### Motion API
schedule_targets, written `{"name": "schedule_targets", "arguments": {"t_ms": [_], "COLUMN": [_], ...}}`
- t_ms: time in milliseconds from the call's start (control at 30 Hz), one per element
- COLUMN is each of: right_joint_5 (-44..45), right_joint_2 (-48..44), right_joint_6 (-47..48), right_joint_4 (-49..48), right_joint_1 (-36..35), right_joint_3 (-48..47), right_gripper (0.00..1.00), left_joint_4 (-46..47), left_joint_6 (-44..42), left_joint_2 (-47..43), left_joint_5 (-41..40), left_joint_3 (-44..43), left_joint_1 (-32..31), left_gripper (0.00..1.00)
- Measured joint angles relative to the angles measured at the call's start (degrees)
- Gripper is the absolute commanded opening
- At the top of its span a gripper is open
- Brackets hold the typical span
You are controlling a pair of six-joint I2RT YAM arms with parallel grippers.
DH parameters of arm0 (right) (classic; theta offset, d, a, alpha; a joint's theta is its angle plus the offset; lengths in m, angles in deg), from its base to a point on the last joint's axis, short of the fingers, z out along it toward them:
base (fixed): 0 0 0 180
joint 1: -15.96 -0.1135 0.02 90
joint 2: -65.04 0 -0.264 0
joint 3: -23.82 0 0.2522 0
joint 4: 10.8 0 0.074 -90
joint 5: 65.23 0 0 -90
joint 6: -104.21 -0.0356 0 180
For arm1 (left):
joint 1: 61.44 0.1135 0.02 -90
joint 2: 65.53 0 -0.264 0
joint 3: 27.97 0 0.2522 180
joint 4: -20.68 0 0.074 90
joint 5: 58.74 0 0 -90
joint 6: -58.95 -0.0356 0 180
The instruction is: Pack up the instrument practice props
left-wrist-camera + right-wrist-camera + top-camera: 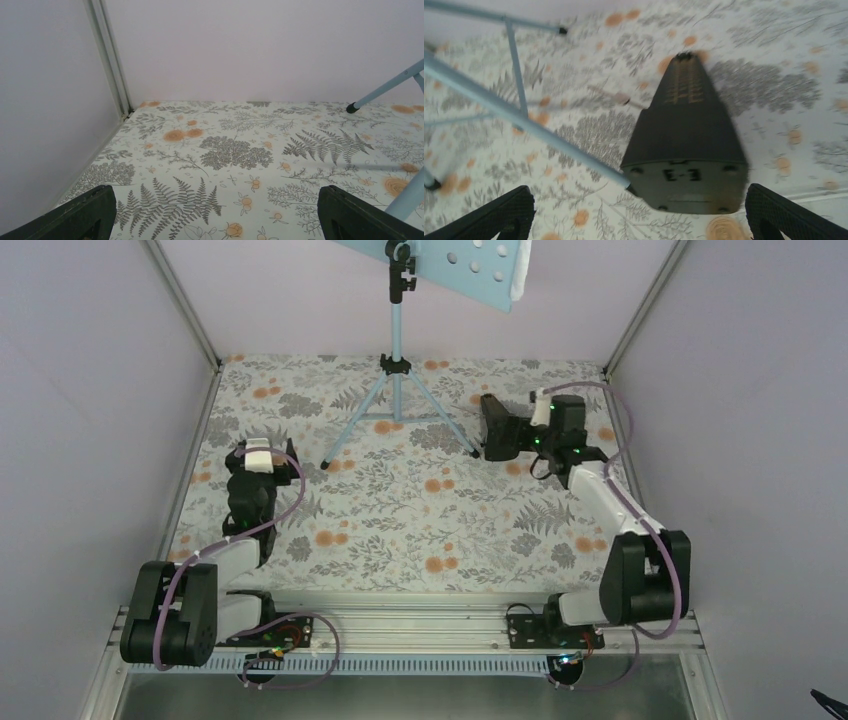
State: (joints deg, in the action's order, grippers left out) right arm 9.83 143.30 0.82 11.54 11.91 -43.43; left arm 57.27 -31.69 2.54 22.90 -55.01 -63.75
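Note:
The light blue music stand (397, 330) stands at the back centre on its tripod, and its hole-dotted tray (460, 265) tilts at the top edge. One tripod leg (524, 120) ends against the small black wedge-shaped box (497, 427), which lies on its side at the right. The box's base (689, 185) faces my right gripper (640, 192), which is open with its fingertips still above and short of that base, not closed on it. My left gripper (216, 195) hangs open over bare cloth at the left, with a stand leg (385, 90) off to its right.
A floral cloth (400, 520) covers the table. Pale walls close in the left, back and right, with metal corner posts (185, 305) at the back corners. The arm bases sit on a rail (400, 635) along the near edge.

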Motion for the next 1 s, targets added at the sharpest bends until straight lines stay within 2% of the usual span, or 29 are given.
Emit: {"name": "schedule_targets", "arguments": {"t_ms": [133,267,1000], "right_joint_5": [1.7,6.8,14.4], "right_joint_2": [5.5,10.5,22.0], "right_joint_6": [2.5,3.7,9.9], "right_joint_4": [3.2,5.9,6.9], "right_joint_1": [-4.1,-5.0,-8.3], "right_joint_3": [-3.4,-6.7,-12.2], "right_gripper": [1.00,1.00,1.00], "left_joint_4": [-0.3,-0.4,-0.7], "left_joint_6": [0.0,-0.2,-0.2], "left_joint_2": [0.0,0.0,1.1], "left_joint_5": [0.2,0.2,0.2], "left_joint_3": [0.0,0.0,-0.8], "left_joint_1": [-0.1,-0.1,-0.1], "left_gripper": [1.00,1.00,1.00]}}
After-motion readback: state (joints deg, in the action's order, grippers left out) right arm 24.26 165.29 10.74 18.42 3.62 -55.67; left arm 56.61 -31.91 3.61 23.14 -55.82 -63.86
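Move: The metronome lies on the table with its base facing me, its middle about 10 cm ahead of my right hand, 2 cm to its left and some 15 cm below. The music stand's nearest foot is about 6 cm left of that middle and 6 cm nearer me. The foot of the stand's centre pole is roughly 9 cm ahead of my right hand and 26 cm to its left, down low. From my left hand, the metronome is some 15 cm ahead, 50 cm right and 13 cm below. I lower my open right hand about 10 cm towards the base end of the metronome, easing it some 4 cm forward and a little left on the way. As it sinks I tip the fingers more steeply down and roll the hand's left side down nearly 20 degrees, jaws kept wide, bringing them close to the base; contact can't be made out. ##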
